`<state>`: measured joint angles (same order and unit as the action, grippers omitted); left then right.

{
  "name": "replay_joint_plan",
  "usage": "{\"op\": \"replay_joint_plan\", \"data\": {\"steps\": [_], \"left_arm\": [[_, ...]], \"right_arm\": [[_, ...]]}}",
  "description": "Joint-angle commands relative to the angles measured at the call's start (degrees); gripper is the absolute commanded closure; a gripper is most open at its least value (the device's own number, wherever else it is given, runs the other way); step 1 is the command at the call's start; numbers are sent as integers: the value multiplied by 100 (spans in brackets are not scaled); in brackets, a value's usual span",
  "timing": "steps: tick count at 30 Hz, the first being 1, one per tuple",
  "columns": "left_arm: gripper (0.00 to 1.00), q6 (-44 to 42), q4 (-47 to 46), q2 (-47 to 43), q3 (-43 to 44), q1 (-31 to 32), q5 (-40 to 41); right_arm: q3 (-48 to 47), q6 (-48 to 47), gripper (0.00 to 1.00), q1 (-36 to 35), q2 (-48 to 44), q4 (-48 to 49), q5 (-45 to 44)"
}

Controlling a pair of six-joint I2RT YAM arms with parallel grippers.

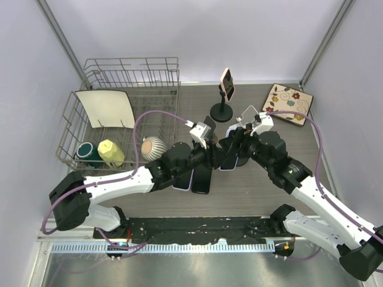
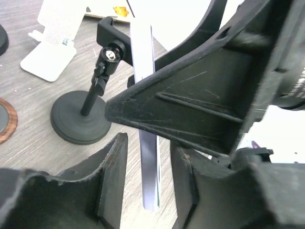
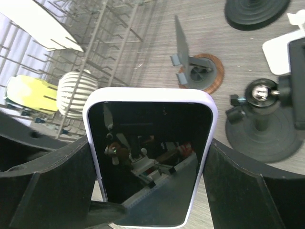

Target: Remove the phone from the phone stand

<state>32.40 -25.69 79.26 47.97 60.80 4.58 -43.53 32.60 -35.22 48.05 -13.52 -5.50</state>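
Note:
The phone (image 3: 150, 157) has a dark screen and a pale lilac case. It stands upright above the table, with my right gripper (image 3: 150, 143) shut on it, one finger against each long edge. The left wrist view shows the same phone (image 2: 150, 167) edge-on between the fingers of my left gripper (image 2: 148, 148), which is open with a gap on both sides. The black phone stand (image 2: 81, 119) sits just to the left, and its clamp (image 2: 107, 31) holds nothing. In the right wrist view the stand (image 3: 259, 129) is off to the right. From above, both grippers meet at mid-table (image 1: 230, 149).
A wire dish rack (image 1: 78, 119) with a white board and two cups fills the left. A striped cup (image 1: 154, 147) lies in it too. At the back stand a pink phone (image 1: 226, 84) on another stand, a white holder (image 1: 250, 112) and a floral mat (image 1: 289, 103). Dark phones (image 1: 201, 179) lie flat nearby.

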Motion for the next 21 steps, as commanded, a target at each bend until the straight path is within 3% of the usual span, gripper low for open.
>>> {"op": "replay_joint_plan", "data": {"steps": [1, 2, 5, 8, 14, 21], "left_arm": [[48, -313, 292, -631, 143, 11, 306], [40, -366, 415, -727, 134, 11, 368], [29, -524, 995, -1079, 134, -41, 491], [24, -551, 1601, -1465, 187, -268, 491], [21, -700, 3121, -2221, 564, -1033, 570], [18, -1480, 4632, -2968, 1240, -1254, 1350]], "right_arm": [[-402, -104, 82, -20, -68, -370, -268], [-411, -139, 83, -20, -68, -467, -276], [-446, -184, 89, -11, -42, -774, -242], [-455, -228, 93, -37, 90, -1038, -197], [-350, -184, 94, -335, 599, -1443, -557], [-33, 150, 94, -1091, 1284, -1259, -1260]]}}
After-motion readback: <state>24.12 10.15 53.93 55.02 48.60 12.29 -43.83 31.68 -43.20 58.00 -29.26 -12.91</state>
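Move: The right hand already grips the lavender-edged phone by its sides; free table right of the black phone lies about 6 cm back, 5 cm left and 20 cm below. The black phone is 6 cm back, 13 cm left, the other lavender phone 5 cm back, 21 cm left, the emptied stand's base 5 cm ahead, 4 cm right. The held phone's middle is some 2 cm ahead and 1 cm right of the left hand. The right lowers its held phone some 10 cm and back while the left opens and retreats left, rising. ##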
